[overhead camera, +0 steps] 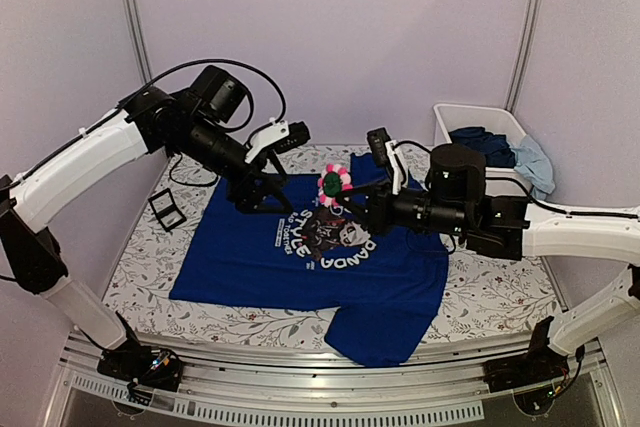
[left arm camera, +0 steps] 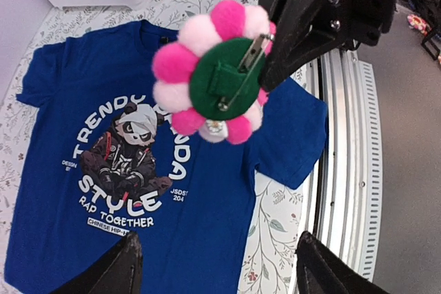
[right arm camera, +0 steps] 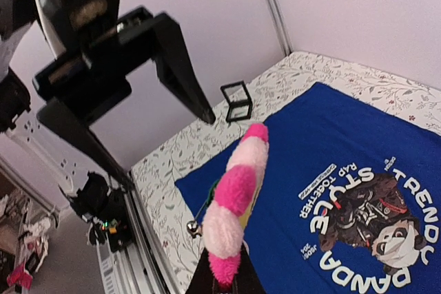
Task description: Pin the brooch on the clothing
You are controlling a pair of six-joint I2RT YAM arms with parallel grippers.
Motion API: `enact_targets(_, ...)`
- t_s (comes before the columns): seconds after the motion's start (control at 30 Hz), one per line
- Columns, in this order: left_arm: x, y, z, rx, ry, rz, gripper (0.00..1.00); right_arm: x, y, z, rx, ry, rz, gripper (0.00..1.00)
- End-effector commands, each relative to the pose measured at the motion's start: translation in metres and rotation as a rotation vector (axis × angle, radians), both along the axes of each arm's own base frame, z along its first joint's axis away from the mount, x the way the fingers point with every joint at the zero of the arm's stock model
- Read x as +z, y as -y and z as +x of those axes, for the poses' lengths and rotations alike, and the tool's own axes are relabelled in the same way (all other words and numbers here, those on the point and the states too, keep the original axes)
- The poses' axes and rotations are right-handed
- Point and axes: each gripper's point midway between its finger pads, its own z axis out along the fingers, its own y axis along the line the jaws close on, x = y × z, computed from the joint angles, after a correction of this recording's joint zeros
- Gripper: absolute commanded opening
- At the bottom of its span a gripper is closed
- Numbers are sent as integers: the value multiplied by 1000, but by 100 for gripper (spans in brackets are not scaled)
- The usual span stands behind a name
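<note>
The brooch [overhead camera: 334,184], a pompom flower in pink and pale pink, hangs in the air above the middle of the clothing [overhead camera: 260,257], a royal-blue T-shirt lying flat with its panda print up. My right gripper [overhead camera: 352,190] is shut on the brooch's edge. The left wrist view shows the brooch's [left arm camera: 224,77] green felt back with the metal pin standing open. In the right wrist view the brooch [right arm camera: 234,197] is edge-on above my right gripper [right arm camera: 224,277]. My left gripper [overhead camera: 262,197] is open just left of the brooch, with nothing between its fingers [left arm camera: 110,270].
A small dark square tray [overhead camera: 167,209] lies on the floral cloth left of the shirt. A white bin [overhead camera: 480,119] with bunched blue clothes stands at the back right. Metal rails [left arm camera: 344,135] run along the table's near edge.
</note>
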Motion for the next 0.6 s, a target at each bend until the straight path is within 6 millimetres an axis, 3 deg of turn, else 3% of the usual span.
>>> enact_targets(0.0, 19, -27, -29, -146, 57, 43, 78, -36, 8, -57, 314, -56, -245, 0)
enact_targets(0.1, 21, -20, -34, -159, 33, 14, 82, -27, 7, -75, 422, -71, -272, 0)
enact_targets(0.27, 10, 7, -61, -248, -43, -8, 82, -16, -2, -84, 513, -53, -285, 0)
enact_targets(0.4, -3, 22, -69, -271, -61, 6, 81, -18, -11, -86, 551, -52, -289, 0)
enact_targets(0.57, 2, 29, -74, -297, -68, -8, 75, -22, -16, -89, 583, -56, -287, 0)
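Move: The brooch, pinched by one edge in the right hand, has its middle about 7 cm to the left hand's right, level with it fore-and-aft and in height. From the right hand, the left hand's open fingers are some 10 cm left, 1 cm ahead and 1 cm lower; the brooch is about 3 cm left and 1 cm ahead. From the left hand, the panda print lies roughly 16 cm ahead and 9 cm right, the near sleeve 11 cm back and 15 cm right, both some 28 cm down. Keeping its pinch on the brooch, the right hand draws back about 8 cm towards the base over the shirt, sinking slightly, while it turns some 30 degrees counter-clockwise and dips its fingertips, swinging the flower round in front of the left gripper. The left hand stays wide open and draws back with it about 7 cm, rising a little and then sinking again, edging first left and then right as it turns clockwise, so that its fingers close in on the brooch without visibly gripping it. ##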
